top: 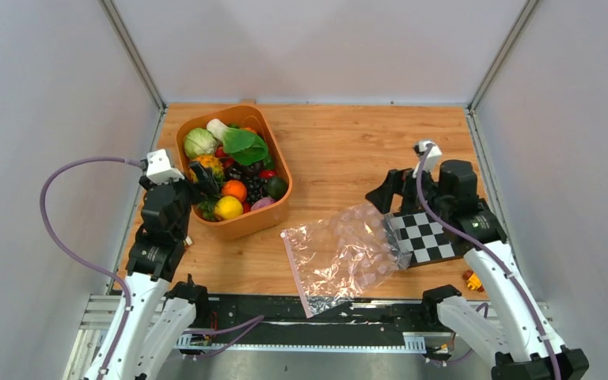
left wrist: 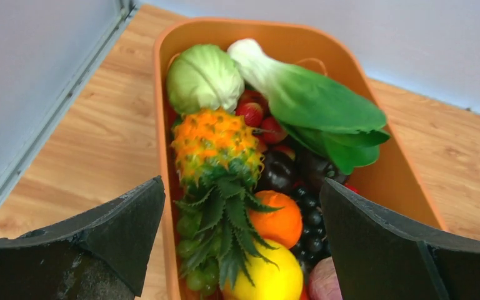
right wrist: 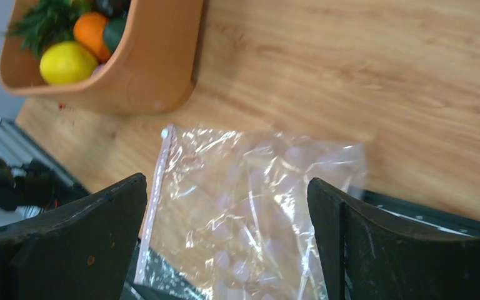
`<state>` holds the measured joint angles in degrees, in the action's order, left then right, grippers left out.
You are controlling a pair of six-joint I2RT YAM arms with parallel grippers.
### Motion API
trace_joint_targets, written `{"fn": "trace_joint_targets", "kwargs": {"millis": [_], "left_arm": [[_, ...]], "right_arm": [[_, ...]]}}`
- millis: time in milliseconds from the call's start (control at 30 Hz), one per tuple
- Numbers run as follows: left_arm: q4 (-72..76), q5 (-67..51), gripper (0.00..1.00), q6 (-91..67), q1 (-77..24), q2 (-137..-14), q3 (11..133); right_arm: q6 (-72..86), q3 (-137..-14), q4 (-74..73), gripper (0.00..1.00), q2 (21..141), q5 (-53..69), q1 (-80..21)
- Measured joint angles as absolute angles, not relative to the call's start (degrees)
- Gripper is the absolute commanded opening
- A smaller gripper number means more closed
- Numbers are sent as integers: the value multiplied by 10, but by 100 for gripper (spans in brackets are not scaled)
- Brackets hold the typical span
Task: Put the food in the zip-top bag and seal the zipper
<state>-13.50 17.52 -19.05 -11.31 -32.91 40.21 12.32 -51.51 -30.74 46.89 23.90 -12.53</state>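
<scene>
The food lies heaped in an orange tub [top: 247,226] at the back left: a pale cabbage [left wrist: 203,78], bok choy [left wrist: 315,100], strawberries [left wrist: 250,112], a spiky orange-green fruit [left wrist: 215,140], an orange [left wrist: 281,222] and a lemon [left wrist: 275,275]. My left gripper [left wrist: 242,184] hangs open over the tub's near end, with nothing between its fingers. The zip-top bag [top: 344,257] lies flat and crinkled at the table's front, with its pinkish zipper [right wrist: 153,206] along its left edge. My right gripper [right wrist: 226,181] hovers open above the bag's right part, holding nothing.
A black-and-white checkered board [top: 423,237] lies under the right wrist, touching the bag's right edge. The bag's near corner overhangs the black front rail [top: 364,313]. A small orange-yellow piece [top: 473,279] sits by the right arm. Grey walls close in three sides.
</scene>
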Motion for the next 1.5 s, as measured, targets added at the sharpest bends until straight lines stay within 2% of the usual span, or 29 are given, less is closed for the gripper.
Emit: {"fn": "trace_joint_targets", "kwargs": {"millis": [233,467,733,1100,1500], "left_arm": [[-154,187,100,-202,-112,-302,394],[-196,133,100,-250,-112,-244,401],[-216,37,100,-251,-112,-164,400],[-250,4,100,-250,-112,-158,400],[-275,4,100,-245,-112,-152,400]], "right_arm": [[116,-506,-323,98,485,175,-303],[117,-506,-321,89,564,23,-500],[154,-498,-276,72,648,-75,-650],[223,-500,-212,63,815,-160,-728],[270,-563,-173,57,961,-161,-734]]}}
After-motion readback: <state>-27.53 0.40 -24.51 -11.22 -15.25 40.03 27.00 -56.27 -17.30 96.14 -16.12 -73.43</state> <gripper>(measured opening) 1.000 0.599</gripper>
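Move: The bag's zipper strip lies flat on the table, about 21 cm to the right hand's left, some 11 cm back and 25 cm below. The bag's clear body is 6 cm left and 10 back of that hand; the basket's middle is 34 cm left and 12 ahead; the checkerboard is about 20 cm right, level. From the left hand the strip is 25 cm right, 14 back and 28 below, and the basket 11 right, 9 ahead. The right hand swings left across the bag and sinks about 21 cm each way while drawing back some 11 cm, its wrist rolling and tipping so the fingers come to point steeply down astride the zipper strip, with their gap narrowed from wide open to about 60 percent. The left hand, still wide open, draws back from the basket about 7 cm and right 4 cm, rising a little before easing down again, and turns some 15 degrees clockwise. ##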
